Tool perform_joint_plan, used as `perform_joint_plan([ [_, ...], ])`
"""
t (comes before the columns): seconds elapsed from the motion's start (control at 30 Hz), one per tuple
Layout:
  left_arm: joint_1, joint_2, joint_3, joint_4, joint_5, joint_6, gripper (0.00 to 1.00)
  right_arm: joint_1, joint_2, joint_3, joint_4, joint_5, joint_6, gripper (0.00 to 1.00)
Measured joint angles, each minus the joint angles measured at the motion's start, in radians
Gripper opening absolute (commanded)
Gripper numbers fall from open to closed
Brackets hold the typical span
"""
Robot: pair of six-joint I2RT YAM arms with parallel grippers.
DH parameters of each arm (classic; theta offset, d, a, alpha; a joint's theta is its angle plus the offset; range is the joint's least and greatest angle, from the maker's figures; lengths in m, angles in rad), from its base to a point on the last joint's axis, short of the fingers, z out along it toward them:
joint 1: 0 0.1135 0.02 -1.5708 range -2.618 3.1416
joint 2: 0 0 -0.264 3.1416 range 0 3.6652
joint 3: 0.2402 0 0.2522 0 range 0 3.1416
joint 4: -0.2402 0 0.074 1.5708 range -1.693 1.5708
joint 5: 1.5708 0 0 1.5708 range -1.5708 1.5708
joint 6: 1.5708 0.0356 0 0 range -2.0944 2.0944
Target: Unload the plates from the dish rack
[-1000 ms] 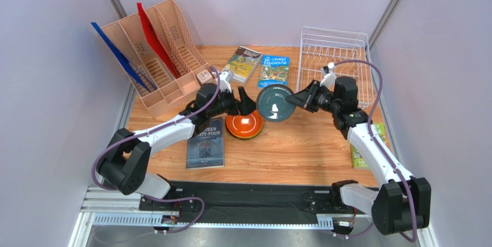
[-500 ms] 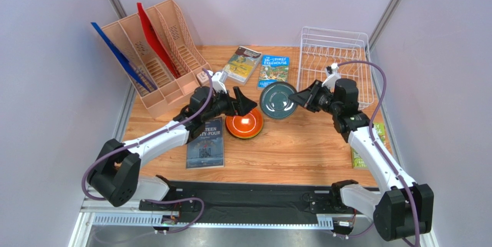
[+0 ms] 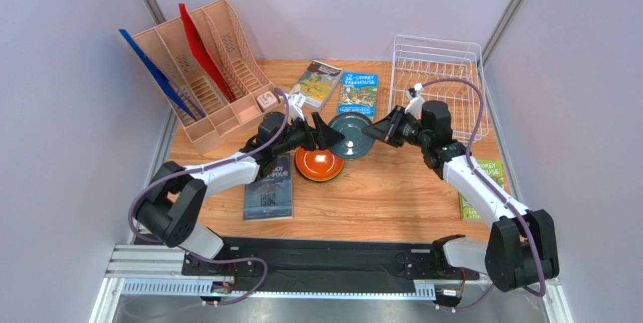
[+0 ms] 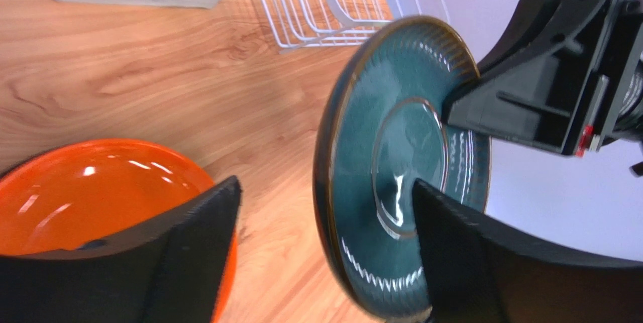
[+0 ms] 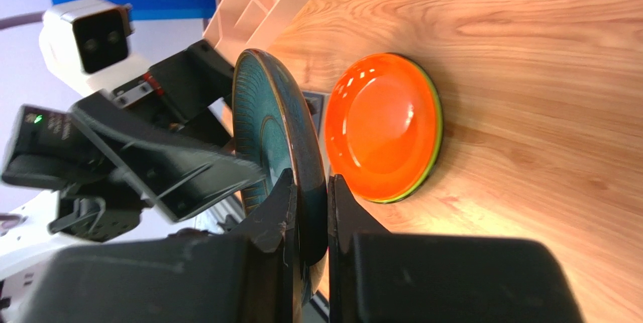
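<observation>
My right gripper is shut on the rim of the dark grey-teal plate, holding it on edge above the table. In the top view this plate hangs between both grippers, the right gripper at its right edge. My left gripper is open, its fingers straddling the plate's opposite rim, with a gap to the near finger. The orange plate lies on the table just below, stacked on a lime green plate. The white dish rack stands at the back right, its wires bare.
A peach file organizer with blue and red folders stands at the back left, a small cube in its front compartment. Books lie at the back middle, near the left arm and at the right edge.
The right arm has carried the teal plate slightly left. The left gripper has moved right until its fingers flank the plate's rim, narrowing slightly.
</observation>
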Motion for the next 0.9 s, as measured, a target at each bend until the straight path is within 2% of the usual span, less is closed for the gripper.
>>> perform_joint_plan([
  [0.1,0.000,0.029,0.000,0.051,0.025,-0.037,0.49,0.017,0.001,-0.005,0.016,-0.010,0.010,0.00],
  [0.13,-0.001,0.029,0.000,0.069,0.029,-0.044,0.28,0.019,0.002,-0.007,0.019,-0.010,0.014,0.00],
  [0.23,0.005,0.029,0.004,0.108,0.035,-0.092,0.00,0.013,0.003,-0.019,0.039,-0.018,0.022,0.00],
  [0.3,0.021,0.029,0.006,0.138,0.035,-0.141,0.00,-0.001,0.007,-0.025,0.074,-0.035,0.038,0.00],
  [0.37,0.026,0.026,0.006,0.148,0.032,-0.172,0.00,-0.002,0.014,-0.025,0.103,-0.044,0.040,0.12],
  [0.4,0.027,0.024,0.006,0.148,0.030,-0.177,0.00,-0.003,0.019,-0.025,0.116,-0.049,0.044,0.19],
  [0.43,0.029,0.023,0.006,0.146,0.027,-0.179,0.00,-0.004,0.026,-0.025,0.127,-0.054,0.049,0.40],
  [0.47,0.029,0.022,0.006,0.144,0.020,-0.178,0.00,-0.004,0.035,-0.025,0.135,-0.054,0.055,0.51],
  [0.53,0.023,0.017,0.005,0.134,0.010,-0.148,0.00,0.000,0.054,-0.025,0.135,-0.051,0.072,0.65],
  [0.63,0.005,0.002,-0.011,0.069,-0.045,-0.084,0.00,0.013,0.076,-0.025,0.115,-0.047,0.071,0.70],
  [0.9,-0.005,-0.084,-0.073,-0.132,-0.204,0.047,0.00,-0.005,0.065,0.008,-0.007,0.039,0.005,0.73],
])
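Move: Between the two hands hangs the teal plate, still gripped at its right edge by the right hand: its middle is about 5 cm right of the left hand, 2 cm back and 1 cm lower, and some 4 cm left of the right hand, 2 cm back and 2 cm lower. From the left hand, the orange plate tops the stack roughly 5 cm back, 3 cm left and 16 cm below; the blue book lies about 15 cm ahead, 8 cm right, 17 cm below. Shutting its wide-open fingers, the left hand pinches the left edge of the teal plate while rising about 3 cm. The right hand holds on until that grip is made, then opens, comes off the plate and sinks some 2 cm. The left hand then lowers the plate about 6 cm and takes it about 4 cm left towards the orange plate, rolling its left side up nearly 20 degrees and swinging slightly counter-clockwise. ##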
